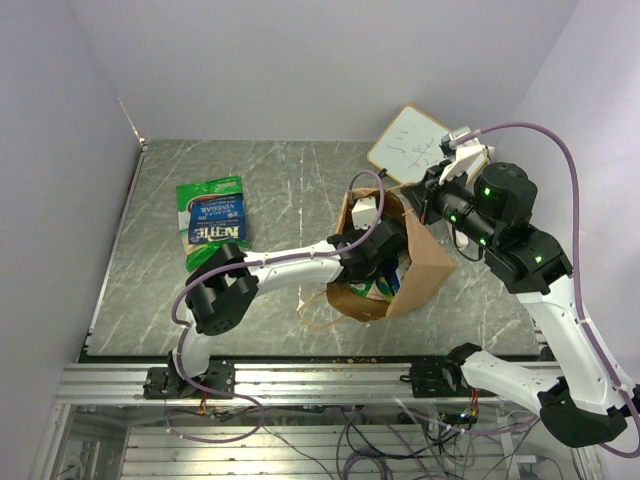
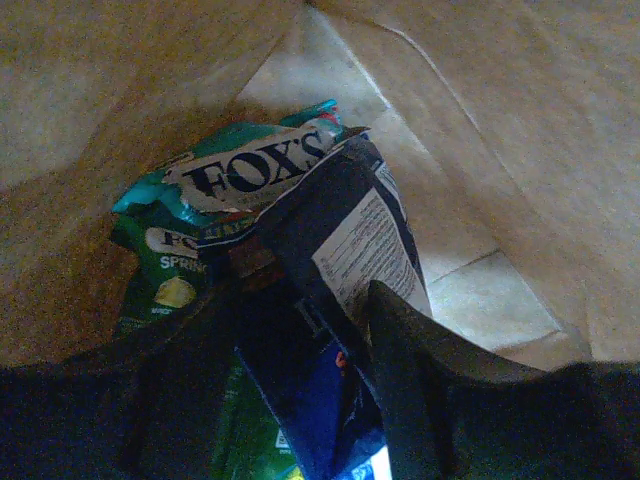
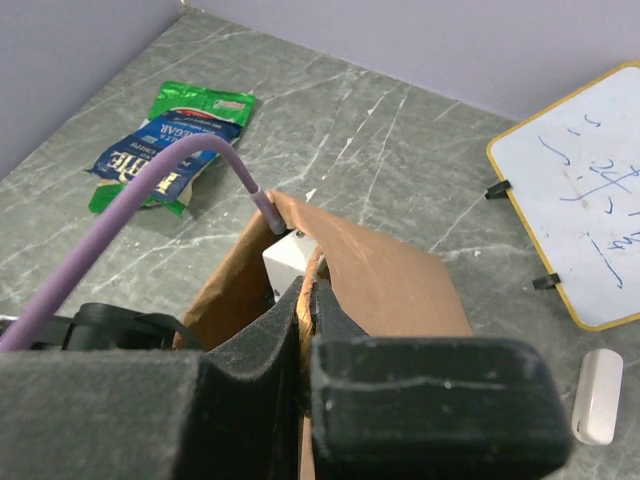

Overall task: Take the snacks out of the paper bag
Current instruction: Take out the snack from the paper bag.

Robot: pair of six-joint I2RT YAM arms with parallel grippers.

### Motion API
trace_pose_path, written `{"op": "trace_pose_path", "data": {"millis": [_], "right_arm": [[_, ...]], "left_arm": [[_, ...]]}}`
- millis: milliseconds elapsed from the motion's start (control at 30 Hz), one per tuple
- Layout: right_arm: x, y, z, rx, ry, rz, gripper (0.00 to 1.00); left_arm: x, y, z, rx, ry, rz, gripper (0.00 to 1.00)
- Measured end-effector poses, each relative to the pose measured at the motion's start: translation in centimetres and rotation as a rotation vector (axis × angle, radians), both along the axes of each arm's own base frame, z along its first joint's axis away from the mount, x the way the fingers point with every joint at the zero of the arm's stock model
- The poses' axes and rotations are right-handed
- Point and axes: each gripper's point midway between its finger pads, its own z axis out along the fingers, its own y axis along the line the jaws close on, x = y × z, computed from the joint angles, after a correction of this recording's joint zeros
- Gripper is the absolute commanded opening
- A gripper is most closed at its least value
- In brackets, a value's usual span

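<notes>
The brown paper bag (image 1: 427,262) stands mouth up right of centre. My left gripper (image 1: 366,262) reaches inside it. In the left wrist view the gripper (image 2: 305,345) is closing on a dark blue snack packet (image 2: 335,255). That packet stands between the fingers, above a teal FOX'S packet (image 2: 250,170) and a green packet (image 2: 165,275). My right gripper (image 1: 422,200) is shut on the bag's twisted paper handle (image 3: 312,270) at the far rim (image 3: 390,290). It holds the mouth open. One green and blue packet (image 1: 212,220) lies on the table at the left, also in the right wrist view (image 3: 165,160).
A white writing board (image 1: 413,140) lies at the back right, just behind the bag, also in the right wrist view (image 3: 585,190). A small white eraser (image 3: 598,395) lies near it. The bag's other handle loops onto the table towards the front (image 1: 315,305).
</notes>
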Motion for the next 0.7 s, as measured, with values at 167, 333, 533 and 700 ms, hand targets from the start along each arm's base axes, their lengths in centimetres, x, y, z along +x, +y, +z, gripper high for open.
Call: {"op": "trace_pose_path", "data": {"millis": [167,333,533,700], "right_arm": [[-0.2,0.0,-0.4,-0.008,0.015,0.003,0.0],[-0.3,0.0,-0.5,-0.01,0.021,0.008,0.0],[-0.4,0.2,-0.5,-0.008,0.021,0.018,0.0],[-0.5,0.3,-0.4,-0.005,0.019,0.027,0.0]], "left_arm": [[0.7,0.5,-1.4,0.011,0.035,0.021,0.32],[0.7,0.6,-1.5,0.015,0.041,0.01,0.07],[-0.5,1.4,-0.6,-0.007,0.055,-0.03,0.07],[-2.4,3.4,1.2,-0.055,0.049,-0.087,0.07]]}}
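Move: The left gripper is already down in the paper bag with its fingers open around the dark-blue snack, whose middle lies about 4 cm below, 1 cm ahead and 1 cm to the right. The teal Fox's snack is some 8 cm ahead, 3 cm left and 5 cm below; the green snack is about 4 cm ahead, 4 cm left and 5 cm below. From the right hand the blue snack is roughly 4 cm ahead, 3 cm left and 29 cm below. Ease the left gripper about 1.5 cm farther down with a slight push forward while closing the fingers almost fully to pinch the dark-blue snack; then draw left and back, rising as you go, some 5 cm in all, keeping the fingers closed. Let the right gripper stay put, still pinching the bag's handle. ##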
